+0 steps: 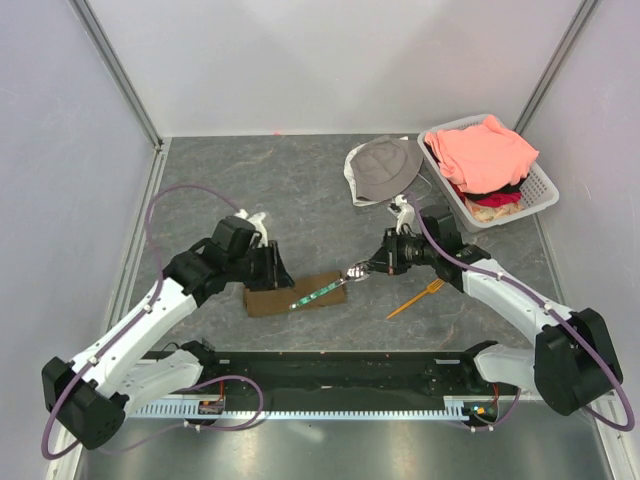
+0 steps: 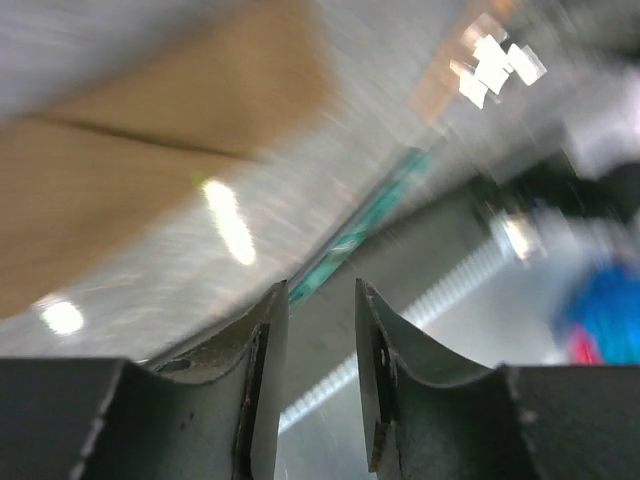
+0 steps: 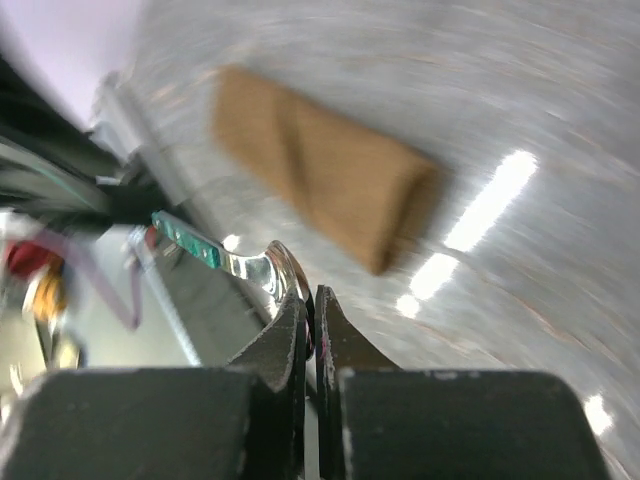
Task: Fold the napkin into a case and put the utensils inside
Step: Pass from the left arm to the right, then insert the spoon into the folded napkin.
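Note:
The napkin (image 1: 283, 297) lies folded as a narrow brown case between the arms; it also shows as a blurred packet (image 3: 330, 180) and in the left wrist view (image 2: 130, 170). My right gripper (image 1: 358, 270) (image 3: 312, 300) is shut on the shiny bowl end of the green patterned utensil (image 1: 320, 292) (image 3: 185, 238). From above, the utensil's handle points left over the case's right end. My left gripper (image 1: 280, 277) (image 2: 322, 300) stands open at the case's upper left edge, nothing between its fingers; the green utensil (image 2: 365, 225) shows beyond them. The orange fork (image 1: 415, 299) lies on the table, right of the case.
A grey bucket hat (image 1: 385, 168) lies at the back. Right of it, a white basket (image 1: 545, 190) holds salmon-pink clothes (image 1: 487, 150). Walls with metal posts close in the left, right and back sides.

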{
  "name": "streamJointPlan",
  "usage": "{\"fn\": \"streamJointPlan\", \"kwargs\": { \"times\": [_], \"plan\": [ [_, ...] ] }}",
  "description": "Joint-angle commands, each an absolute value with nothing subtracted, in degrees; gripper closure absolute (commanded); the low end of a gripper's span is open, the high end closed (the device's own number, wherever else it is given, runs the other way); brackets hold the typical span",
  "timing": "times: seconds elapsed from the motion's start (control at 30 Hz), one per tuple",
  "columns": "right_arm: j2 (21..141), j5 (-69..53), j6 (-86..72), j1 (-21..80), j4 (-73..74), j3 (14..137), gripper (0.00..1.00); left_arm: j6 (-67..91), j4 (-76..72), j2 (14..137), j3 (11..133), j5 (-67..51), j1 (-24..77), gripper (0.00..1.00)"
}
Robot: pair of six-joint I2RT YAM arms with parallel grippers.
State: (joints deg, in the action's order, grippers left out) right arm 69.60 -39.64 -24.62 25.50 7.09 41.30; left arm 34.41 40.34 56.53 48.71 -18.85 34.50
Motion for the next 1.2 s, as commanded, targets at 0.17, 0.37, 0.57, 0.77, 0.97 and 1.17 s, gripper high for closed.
{"fn": "streamJointPlan", "kwargs": {
  "times": [0.17, 0.37, 0.57, 0.77, 0.97, 1.17],
  "plan": [
    [72.68, -28.65, -29.88, 21.27, 3.26, 37.09, 1.0, 46.49, 43.08, 56.77, 44.93, 10.28, 31.64, 0.95],
    [75.5, -27.86, -30.85, 21.53, 1.67, 38.67, 1.0, 52.45, 40.7, 60.12, 40.53, 13.88, 30.15, 0.98],
    [77.78, -26.02, -30.59, 23.02, 1.93, 40.16, 1.0, 55.98, 39.02, 63.36, 38.41, 16.7, 28.92, 0.98],
    [79.71, -24.26, -31.81, 25.13, 0.79, 41.04, 1.0, 57.39, 37.09, 66.7, 36.3, 18.37, 28.39, 0.98],
    [80.59, -22.85, -36.72, 26.54, 0.44, 40.96, 1.0, 58.45, 34.81, 69.43, 33.75, 17.32, 28.3, 0.98],
    [81.56, -20.49, -43.06, 30.22, -4.92, 39.72, 1.0, 59.41, 31.03, 70.75, 30.85, 14.15, 28.3, 0.98]
  ]
}}
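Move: The left end of the napkin, my left hand's goal, lies about 11 cm left, 4 cm ahead and 15 cm below it; the napkin's middle is some 5 cm ahead and 2 cm left. The spoon's middle is about 6 cm to that hand's right. My right hand already holds the spoon by its bowl; from there the napkin's middle is about 13 cm left, 2 cm ahead and 14 cm down, the fork 10 cm right and 1 cm ahead. My freed left hand swings left and forward off the spoon, shutting its empty fingers, then sinks about 14 cm onto the napkin's left end, turning some 40 degrees counter-clockwise. Meanwhile my right hand keeps its pinch on the bowl, dropping about 7 cm while easing forward and right, then drifts back left, bringing the handle low over the napkin. ##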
